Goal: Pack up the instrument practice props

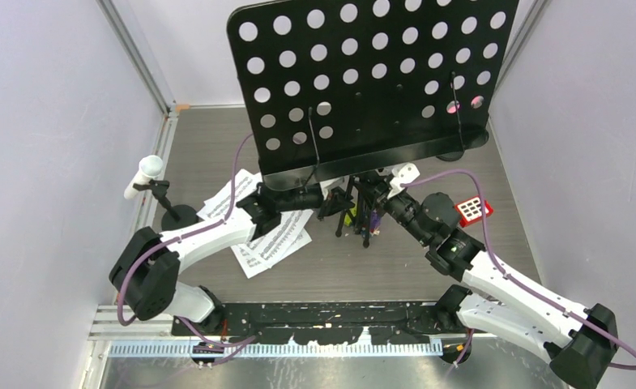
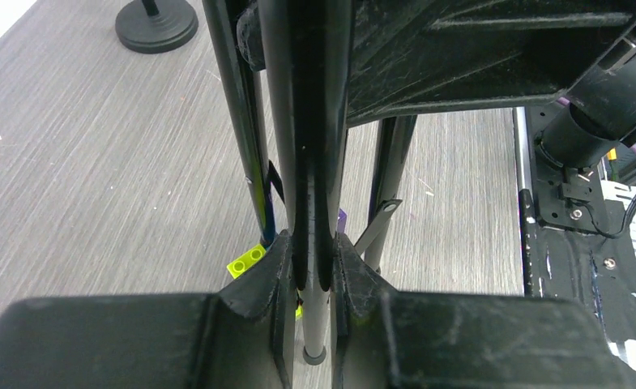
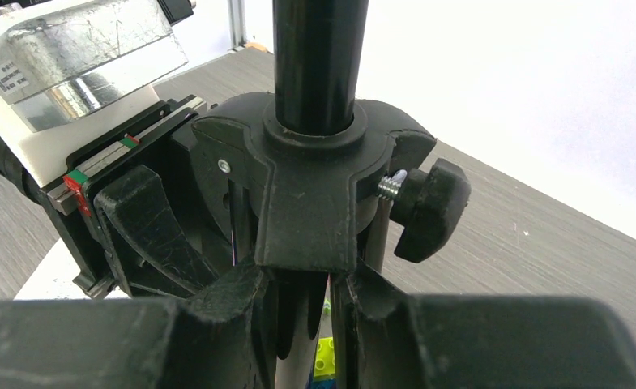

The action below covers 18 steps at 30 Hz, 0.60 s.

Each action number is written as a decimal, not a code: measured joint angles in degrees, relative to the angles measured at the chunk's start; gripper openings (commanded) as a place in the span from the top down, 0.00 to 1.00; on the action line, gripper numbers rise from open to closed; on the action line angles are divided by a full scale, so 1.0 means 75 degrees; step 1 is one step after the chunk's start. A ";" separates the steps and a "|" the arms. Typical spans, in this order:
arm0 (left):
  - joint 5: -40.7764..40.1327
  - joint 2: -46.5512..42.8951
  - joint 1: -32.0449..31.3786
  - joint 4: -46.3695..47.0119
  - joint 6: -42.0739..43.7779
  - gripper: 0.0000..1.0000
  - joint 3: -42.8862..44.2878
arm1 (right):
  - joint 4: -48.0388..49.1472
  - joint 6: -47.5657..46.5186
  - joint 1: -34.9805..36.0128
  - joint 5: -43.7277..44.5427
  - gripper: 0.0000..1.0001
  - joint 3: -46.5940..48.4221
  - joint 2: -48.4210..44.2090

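Note:
The black perforated music desk (image 1: 371,73) stands upright at the back on its tripod legs (image 1: 355,212). My left gripper (image 1: 324,197) (image 2: 314,247) is shut on one thin tripod leg (image 2: 315,324). From the other side, my right gripper (image 1: 382,201) (image 3: 305,275) is shut on a leg just under the tripod hub (image 3: 310,178). White sheet-music pages (image 1: 270,235) lie under the left arm. The white microphone (image 1: 144,174) sits in its round-based mount (image 1: 177,217) at the left. A pink microphone (image 1: 454,106) shows through the desk's holes, above a black base (image 1: 452,152).
A small red keypad (image 1: 473,210) lies right of the tripod. Colourful toy blocks (image 1: 351,217) (image 2: 245,261) (image 3: 324,356) sit among the legs. The clamp knob (image 3: 428,207) sticks out from the hub. Grey walls close in both sides.

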 measured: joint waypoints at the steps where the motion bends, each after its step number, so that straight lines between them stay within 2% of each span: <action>1: -0.0003 -0.0055 -0.0003 -0.0035 0.0000 1.00 0.0009 | -0.0029 -0.0017 0.0000 -0.0035 0.99 0.0047 -0.0003; 11: 0.0015 -0.0280 -0.0023 -0.1288 0.0391 1.00 0.0874 | -0.0207 -0.0175 0.0009 -0.0157 0.99 0.0490 -0.0070; 18: 0.0017 -0.0638 -0.0026 -0.1737 0.0437 1.00 0.1137 | -0.0682 -0.0175 0.0015 -0.0402 0.99 0.1113 -0.0050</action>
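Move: Both hands already hold the black music stand with its legs folded: the right grips just under the hub, which sits about 2 cm ahead, 2 cm left and 4 cm above; the left holds a leg lower down, the hub some 3 cm ahead, 4 cm right and 10 cm above. On the table far below, toy blocks lie some 7 cm ahead and 7 cm right of the left hand, the sheet music about 22 cm left of it and 4 cm ahead. Straight up go both hands together, picking up speed, for about 5 cm, carrying the folded music stand away from the table and the toy blocks. The left keeps its fingers pinched on the lower leg, the right keeps its grip just beneath the hub; neither opening changes, and the wrists barely turn. ##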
